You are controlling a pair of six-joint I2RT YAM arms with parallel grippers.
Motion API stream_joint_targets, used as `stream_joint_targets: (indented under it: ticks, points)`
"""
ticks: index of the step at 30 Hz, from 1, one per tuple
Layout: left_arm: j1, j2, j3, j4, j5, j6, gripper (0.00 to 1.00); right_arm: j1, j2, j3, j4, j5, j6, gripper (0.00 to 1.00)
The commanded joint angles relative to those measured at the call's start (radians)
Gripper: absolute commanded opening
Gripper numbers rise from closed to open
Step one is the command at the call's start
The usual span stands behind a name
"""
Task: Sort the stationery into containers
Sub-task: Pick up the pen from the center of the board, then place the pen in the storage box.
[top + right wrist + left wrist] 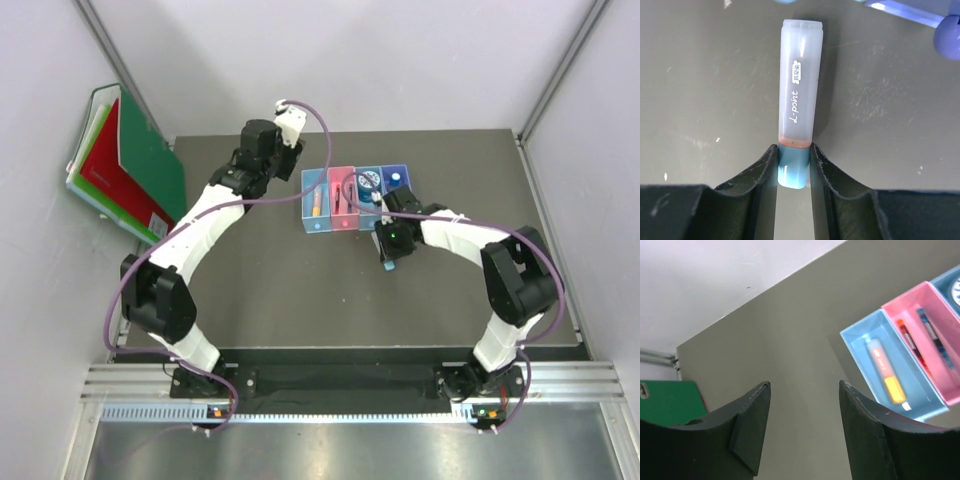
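Observation:
My right gripper (793, 150) is shut on the light-blue end of the light-blue stick (799, 95), whose clear cap points away over the table. In the top view it (390, 255) is just in front of the row of four bins. The light-blue bin (308, 190) holds the yellow-pink stick (885, 372). The pink bin (945, 305) holds the red-black pen (910, 340) and the blue pen (932, 335). The round blue tin (368, 181) lies in the blue bin and the grey-capped bottle (396, 180) in the violet-blue bin. My left gripper (805, 385) is open and empty, left of the bins. The eraser is out of view.
Green and red folders (130, 165) lean at the far left, off the table's corner; the green one shows in the left wrist view (670, 400). White walls close the back and sides. A corner of the violet-blue bin (905, 12) lies just beyond the held stick.

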Motion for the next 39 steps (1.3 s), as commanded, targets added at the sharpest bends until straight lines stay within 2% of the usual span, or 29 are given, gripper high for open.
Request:
stream_joint_targets:
  ticks: [1, 2, 4, 8, 9, 11, 18, 27, 39]
  points:
    - [0.026, -0.047, -0.014, 0.107, -0.099, -0.023, 0.65, 0.027, -0.129, 0.018, -0.018, -0.017, -0.085, 0.00]
    - [0.030, -0.064, -0.046, 0.127, -0.126, -0.033, 0.70, 0.027, -0.143, 0.021, -0.023, -0.031, -0.091, 0.00]
    - [0.047, -0.078, -0.074, 0.174, -0.203, -0.044, 0.73, 0.028, -0.175, 0.026, -0.029, -0.045, -0.109, 0.00]
    - [0.087, -0.116, -0.141, 0.198, -0.237, -0.072, 0.86, 0.037, -0.227, 0.034, -0.044, -0.092, -0.132, 0.00]
    - [0.096, -0.124, -0.157, 0.205, -0.237, -0.070, 0.92, 0.040, -0.232, 0.035, -0.049, -0.101, -0.138, 0.00]
    - [0.102, -0.150, -0.192, 0.216, -0.226, -0.070, 0.99, 0.048, -0.258, 0.038, -0.049, -0.111, -0.149, 0.00]
    - [0.107, -0.224, -0.275, 0.265, -0.220, -0.064, 0.99, 0.063, -0.228, 0.136, -0.003, -0.100, -0.160, 0.00]
    - [0.108, -0.304, -0.330, 0.311, -0.297, -0.057, 0.99, 0.063, 0.019, 0.469, 0.057, -0.120, -0.080, 0.00]
    - [0.110, -0.368, -0.359, 0.347, -0.323, -0.038, 0.99, 0.097, 0.303, 0.713, 0.127, -0.157, -0.016, 0.00]
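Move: The right hand already has the blue-capped pen by its cap, low over the mat. The left light-blue compartment lies about 14 cm ahead and 18 cm to its left; the pink compartment is some 15 cm ahead and 11 cm left, and the blue one with the round tin 16 cm ahead and 5 cm left, all only slightly higher. From the left hand, that left compartment is about level in reach, 7 cm to the right and some 23 cm below. Straight up first by some 8 cm, then forward and left in an arc, the right hand carries the pen about 13 cm each way towards the left end of the box, sinking a little at the end. Its fingers keep their pinch on the cap and tip outward roughly 20 degrees. The empty left hand swings left, clear of the box, then rises and draws back, turning counter-clockwise and opening wide. ##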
